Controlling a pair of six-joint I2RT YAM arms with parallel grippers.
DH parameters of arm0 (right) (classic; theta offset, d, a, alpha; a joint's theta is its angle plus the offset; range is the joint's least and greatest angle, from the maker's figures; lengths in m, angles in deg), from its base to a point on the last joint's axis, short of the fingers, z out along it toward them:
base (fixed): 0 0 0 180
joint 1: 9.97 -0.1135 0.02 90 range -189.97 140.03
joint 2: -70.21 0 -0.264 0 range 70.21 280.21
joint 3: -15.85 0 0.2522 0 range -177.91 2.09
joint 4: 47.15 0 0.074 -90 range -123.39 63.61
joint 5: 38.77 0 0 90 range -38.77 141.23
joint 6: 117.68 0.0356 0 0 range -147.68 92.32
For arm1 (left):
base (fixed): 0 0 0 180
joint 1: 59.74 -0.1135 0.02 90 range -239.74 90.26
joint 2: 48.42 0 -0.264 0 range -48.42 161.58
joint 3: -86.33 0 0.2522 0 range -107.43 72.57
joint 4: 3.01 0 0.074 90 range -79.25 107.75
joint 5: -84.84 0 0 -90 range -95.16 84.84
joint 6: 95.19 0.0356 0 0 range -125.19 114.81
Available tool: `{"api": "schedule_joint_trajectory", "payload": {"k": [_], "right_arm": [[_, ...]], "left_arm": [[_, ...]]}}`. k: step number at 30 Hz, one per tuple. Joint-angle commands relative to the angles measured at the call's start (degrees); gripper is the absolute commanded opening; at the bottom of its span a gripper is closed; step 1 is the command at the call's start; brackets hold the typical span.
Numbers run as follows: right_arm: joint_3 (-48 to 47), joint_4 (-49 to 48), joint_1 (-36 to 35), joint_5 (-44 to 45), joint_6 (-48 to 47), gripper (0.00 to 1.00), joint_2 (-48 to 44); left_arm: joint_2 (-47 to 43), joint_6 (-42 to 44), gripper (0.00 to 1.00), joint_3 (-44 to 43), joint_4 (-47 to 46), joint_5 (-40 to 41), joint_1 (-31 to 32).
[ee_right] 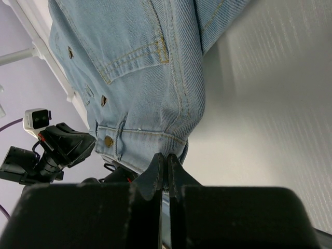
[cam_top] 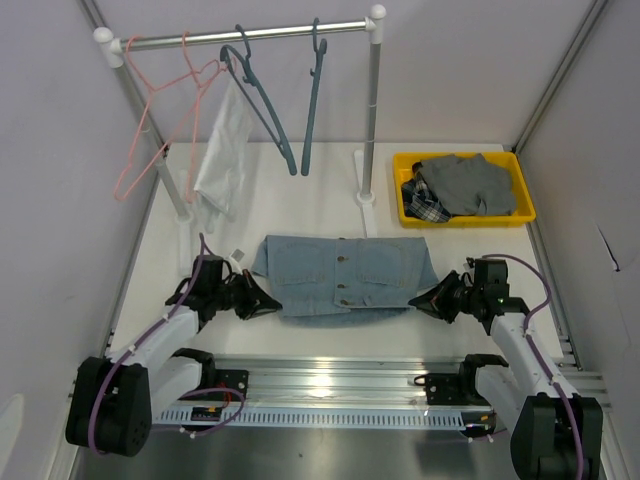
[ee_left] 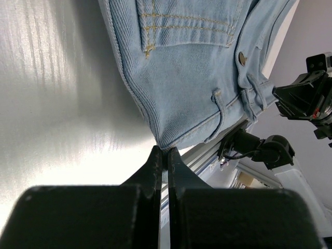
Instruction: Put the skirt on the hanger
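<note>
A light blue denim skirt [cam_top: 345,275] lies flat on the white table, waistband toward the arms. My left gripper [cam_top: 278,303] is shut on its near-left corner; in the left wrist view the fingertips [ee_left: 166,151] pinch the skirt [ee_left: 181,67] at the edge. My right gripper [cam_top: 413,300] is shut on the near-right corner, where its tips [ee_right: 166,156] nip the waistband of the skirt [ee_right: 140,67]. At the back, two pink hangers [cam_top: 160,130] and two blue-grey hangers [cam_top: 262,100] [cam_top: 313,100] hang from the rail [cam_top: 250,35].
A pale garment [cam_top: 225,150] hangs beside the pink hangers. The rack's white posts [cam_top: 372,120] stand behind the skirt. A yellow bin [cam_top: 520,180] with grey and plaid clothes sits at the back right. Aluminium rails run along the near edge.
</note>
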Motion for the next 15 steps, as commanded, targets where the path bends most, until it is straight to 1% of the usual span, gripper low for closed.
{"api": "schedule_joint_trajectory", "payload": {"k": [1, 5, 6, 8, 9, 10, 13, 15], "right_arm": [[-0.46, -1.87, 1.58, 4.81, -1.92, 0.00, -0.19], [-2.91, -1.34, 1.84, 3.24, -2.01, 0.00, -0.98], [-4.31, -1.25, 2.10, 2.53, -1.93, 0.00, -0.89], [-10.98, 0.32, 2.10, 2.78, -2.18, 0.00, 0.69], [-13.44, 1.98, 2.10, 2.79, -2.71, 0.00, 1.48], [-18.51, 2.96, 2.19, 3.05, -3.59, 0.00, 3.05], [-23.47, 3.06, 2.01, 3.49, -3.07, 0.00, 4.03], [-28.04, 3.14, 2.19, 3.84, -2.98, 0.00, 6.22]], "left_arm": [[-0.35, 2.48, 0.00, -1.40, 1.46, 6.12, -0.47], [-2.01, 3.00, 0.00, -3.77, 3.47, 5.41, -0.29], [-2.45, 3.26, 0.00, -6.82, 4.70, 5.33, -0.29], [-2.46, 4.14, 0.00, -9.74, 6.72, 5.59, -0.29], [-2.11, 4.49, 0.00, -14.54, 8.38, 5.24, -0.29], [-1.85, 4.76, 0.00, -16.24, 9.18, 4.98, -0.29], [-1.76, 3.54, 0.00, -23.97, 9.55, 4.89, -0.29], [0.26, 3.27, 0.00, -26.87, 10.42, 4.97, -0.29]]}}
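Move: Between the two hands, which already hold the denim skirt by its waistband corners, the skirt's middle lies about 7 cm ahead and 14 cm to the right of the left hand, and roughly as far ahead and to the left of the right hand, some 4 cm lower. Beyond, the rack's right post foot stands about 26 cm ahead and 8 cm left of the right hand. The yellow bin is about 30 cm ahead and 15 cm right of that hand. Raising the stretched waistband, both arms sweep up together about 12 cm and forward about 6 cm over the skirt's body, slowly at first and then fast. Both wrists tip their fingers some 15 degrees upward, and the shut fingers keep their pinch on the two corners with the distance between the hands nearly unchanged. ##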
